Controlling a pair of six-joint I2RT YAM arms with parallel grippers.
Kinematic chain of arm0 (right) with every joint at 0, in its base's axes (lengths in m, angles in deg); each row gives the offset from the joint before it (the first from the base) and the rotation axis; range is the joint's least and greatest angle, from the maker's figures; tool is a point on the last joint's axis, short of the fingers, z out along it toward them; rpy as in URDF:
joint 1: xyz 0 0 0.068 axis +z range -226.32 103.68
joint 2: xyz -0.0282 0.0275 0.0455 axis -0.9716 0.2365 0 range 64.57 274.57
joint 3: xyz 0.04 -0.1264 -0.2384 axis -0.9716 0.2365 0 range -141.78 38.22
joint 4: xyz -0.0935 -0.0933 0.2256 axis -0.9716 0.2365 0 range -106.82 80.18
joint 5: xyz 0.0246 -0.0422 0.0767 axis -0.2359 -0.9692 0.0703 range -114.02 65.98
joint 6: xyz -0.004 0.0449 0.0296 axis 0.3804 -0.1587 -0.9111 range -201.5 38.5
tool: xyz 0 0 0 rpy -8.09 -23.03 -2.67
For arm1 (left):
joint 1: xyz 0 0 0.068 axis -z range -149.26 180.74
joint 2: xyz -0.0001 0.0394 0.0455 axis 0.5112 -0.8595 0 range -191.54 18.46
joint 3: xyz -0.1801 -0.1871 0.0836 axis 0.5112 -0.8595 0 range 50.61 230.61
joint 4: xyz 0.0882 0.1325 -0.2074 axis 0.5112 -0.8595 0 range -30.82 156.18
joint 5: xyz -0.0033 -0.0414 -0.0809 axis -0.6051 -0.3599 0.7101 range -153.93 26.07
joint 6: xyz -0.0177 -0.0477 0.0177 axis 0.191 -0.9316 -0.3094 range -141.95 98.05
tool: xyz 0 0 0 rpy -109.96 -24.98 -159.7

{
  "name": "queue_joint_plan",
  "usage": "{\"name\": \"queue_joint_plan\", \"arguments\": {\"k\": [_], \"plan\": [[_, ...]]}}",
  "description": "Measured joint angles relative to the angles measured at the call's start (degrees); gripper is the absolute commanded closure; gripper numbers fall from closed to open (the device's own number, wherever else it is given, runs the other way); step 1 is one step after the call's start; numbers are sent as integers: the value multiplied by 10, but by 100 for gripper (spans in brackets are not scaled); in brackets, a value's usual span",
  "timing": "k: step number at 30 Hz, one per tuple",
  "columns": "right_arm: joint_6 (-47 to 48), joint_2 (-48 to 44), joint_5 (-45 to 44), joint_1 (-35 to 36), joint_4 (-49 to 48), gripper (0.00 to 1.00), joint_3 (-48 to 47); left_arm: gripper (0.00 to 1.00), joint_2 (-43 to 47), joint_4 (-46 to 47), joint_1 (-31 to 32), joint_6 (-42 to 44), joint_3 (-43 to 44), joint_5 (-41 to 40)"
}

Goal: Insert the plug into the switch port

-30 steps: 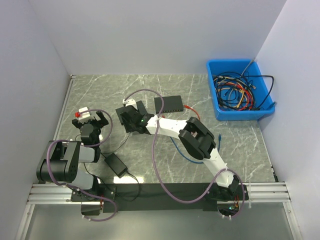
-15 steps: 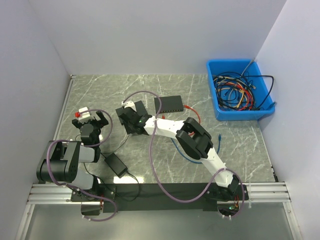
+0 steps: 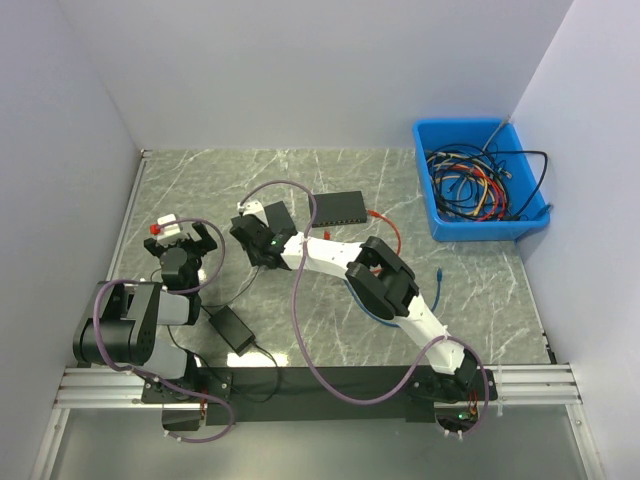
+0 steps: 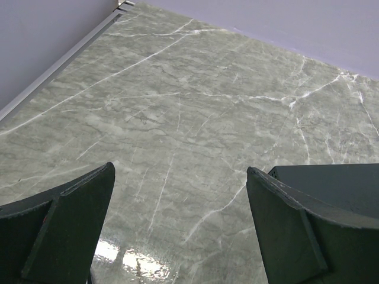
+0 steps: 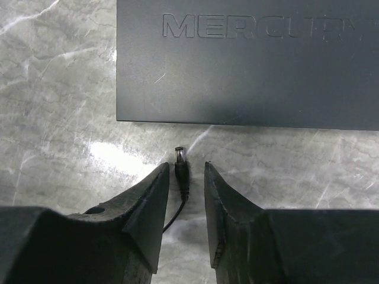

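A small black barrel plug (image 5: 180, 161) on a thin black lead lies on the marble, its metal tip toward the edge of a dark switch box (image 5: 249, 65) marked MERCURY. My right gripper (image 5: 186, 167) straddles the plug with its jaws narrow. A gap still shows on each side, so nothing is gripped. From above, the right gripper (image 3: 256, 236) sits low by the dark box (image 3: 281, 214), and the plug is hidden under it. My left gripper (image 3: 181, 238) rests wide open at the left, with only bare table between its fingers (image 4: 77, 213).
A second dark switch (image 3: 338, 208) lies further right, next to a red cable (image 3: 386, 226). A black power brick (image 3: 231, 328) sits near the left arm's base. A blue bin (image 3: 440, 215) of tangled cables stands at the back right. A blue cable (image 3: 440, 277) lies right of the right arm.
The right gripper's jaws have narrowed around the plug, and the right arm has stretched slightly further left. The left arm has not moved.
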Motion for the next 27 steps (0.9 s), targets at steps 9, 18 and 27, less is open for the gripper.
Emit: {"name": "queue_joint_plan", "arguments": {"k": [9, 18, 27], "plan": [[0, 0, -9, 3, -2, 65, 4, 0, 0, 0, 0, 0, 0, 0], [-3, 0, -9, 4, -4, 94, 5, 0, 0, 0, 0, 0, 0, 0], [-6, -33, -10, 4, -45, 100, 67, 0, 0, 0, 0, 0, 0, 0]]}}
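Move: The black barrel plug lies practically at the right hand's finger point, between the parted tips and no more than about 1 cm below. The MERCURY box's middle is about 8 cm ahead and 1 cm right, roughly level; the ported switch is some 13 cm ahead and 19 cm right; the loose red plug is about 6 cm ahead and 16 cm right. From the left hand, the black plug lies roughly 5 cm back, 19 cm right and 9 cm below. The black plug is pinched across its body by the right fingertips, which stay almost in place over the table with barely a dip and close from a bit over a third open to nearly shut, leaving the metal tip sticking out ahead. Keeping that hold, the hand then starts back and to the right, about 1 cm away from the MERCURY box's near edge. ##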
